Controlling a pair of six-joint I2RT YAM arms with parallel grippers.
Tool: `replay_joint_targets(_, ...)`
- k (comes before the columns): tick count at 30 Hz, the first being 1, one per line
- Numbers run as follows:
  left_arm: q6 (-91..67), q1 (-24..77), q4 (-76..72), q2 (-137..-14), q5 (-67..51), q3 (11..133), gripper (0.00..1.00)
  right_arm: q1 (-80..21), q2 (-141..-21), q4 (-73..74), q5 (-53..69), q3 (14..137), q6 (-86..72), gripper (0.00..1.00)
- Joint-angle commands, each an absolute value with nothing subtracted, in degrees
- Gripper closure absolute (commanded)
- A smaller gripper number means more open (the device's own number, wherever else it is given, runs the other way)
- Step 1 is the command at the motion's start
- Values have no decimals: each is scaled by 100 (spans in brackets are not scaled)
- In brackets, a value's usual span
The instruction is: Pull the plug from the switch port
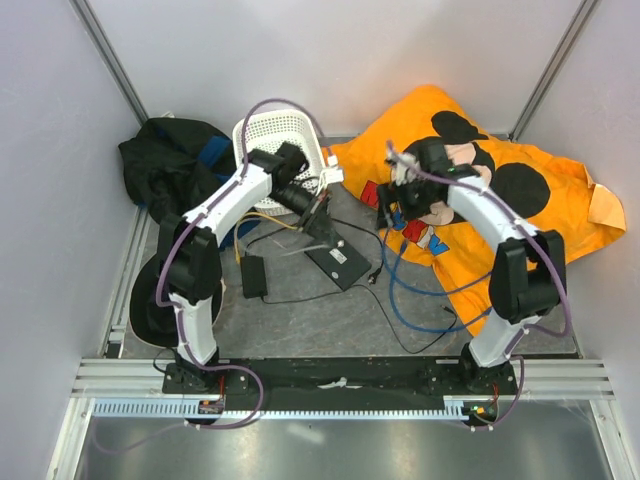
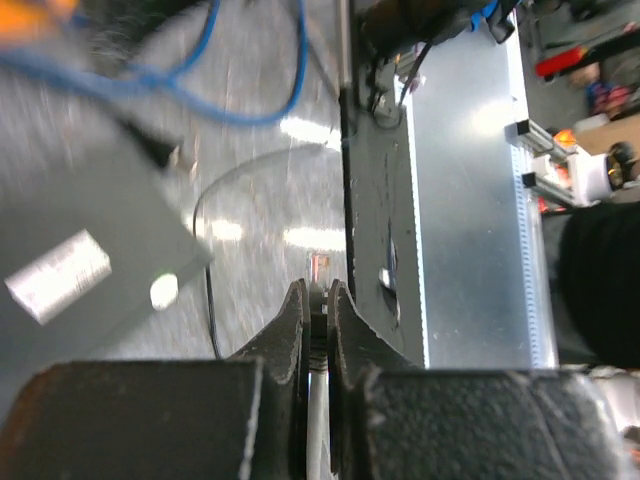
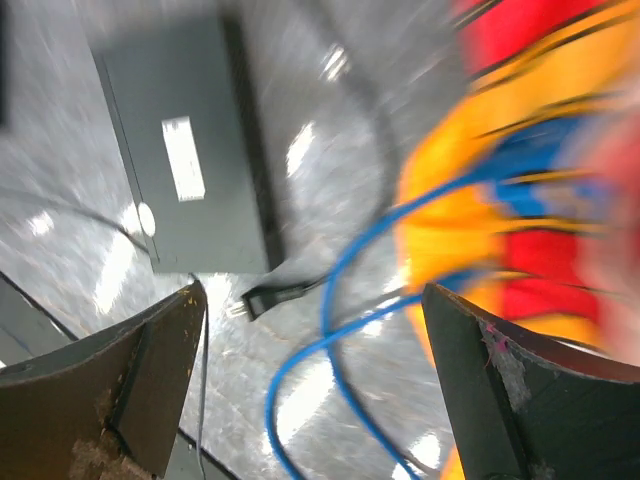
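The flat black switch box (image 1: 338,262) with its white label lies mid-table; its port does not show clearly. My left gripper (image 1: 322,212) hovers just behind the box, shut on a small plug (image 2: 320,268) with a clear tip on a pale grey cable. In the left wrist view the plug is clear of the box (image 2: 90,220), which lies off to the left. My right gripper (image 1: 392,203) stands open over the table beside the box (image 3: 190,170), nothing between its fingers (image 3: 165,350). A loose black plug (image 3: 268,296) lies by the box's corner.
Blue cables (image 1: 420,290) loop across the table right of the box. A small black power brick (image 1: 254,275) lies left of it. An orange cartoon cloth (image 1: 530,215) covers the right side. A white basket (image 1: 280,135) and black bag (image 1: 165,165) sit at the back left.
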State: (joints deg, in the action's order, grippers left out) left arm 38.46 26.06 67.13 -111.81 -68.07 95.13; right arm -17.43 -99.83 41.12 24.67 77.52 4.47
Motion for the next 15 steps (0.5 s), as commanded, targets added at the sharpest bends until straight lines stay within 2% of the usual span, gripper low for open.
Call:
replay_joint_targets(1,3113,3119,6952,-11083,-6934,11054,98,-1144,-9598,4561,3226,8716,738,2)
replay_joint_targets(5,2427,3795,6926,-11565,-6987,12767,98,-416,-9370,4553,3032,9087,738,2)
replay_joint_targets(6,2234,3893,6882,-11854,-7040,13545,98,-283,-9343,4544,3015,9123,686,2)
replay_joint_targets(8,1392,4164,6498,-12049,-7014,14148,98,138,-9247,4492,3023,9141,616,2)
replay_joint_targets(9,1145,4253,5843,-11963,-6961,14159,98,254,-9203,4483,3032,9123,572,2)
replay_joint_targets(13,162,4561,4767,-12049,-6838,14089,98,729,-8965,4430,3172,8913,457,2)
replay_joint_targets(15,53,4710,4562,-12190,-6409,14237,98,931,-8816,4430,3234,8825,457,2)
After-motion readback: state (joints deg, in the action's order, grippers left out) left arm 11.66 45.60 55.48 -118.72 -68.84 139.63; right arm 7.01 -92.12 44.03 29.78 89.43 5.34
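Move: The left hand already holds the grey cable's plug, about 17 cm above the table, roughly over the switch, whose middle lies some 2 cm to the right. The blue cables are spread about 22 cm to its right and 6 cm nearer the base; the black power plug is 11 cm right, 3 cm back. From the empty right hand, the orange towel's middle is about 12 cm ahead, 15 cm right; the blue cables are 16 cm back, 5 cm left, both some 10 cm below. Upwards and to the right, quickly, the left hand carries the pinched grey plug off from over the switch: some 19 cm up, 14 cm across and a little back, its wrist turning about 25 degrees so the fingers end nearer level. The right hand, still open and empty, clears out right, up and somewhat forward over the orange towel, turning clockwise. ##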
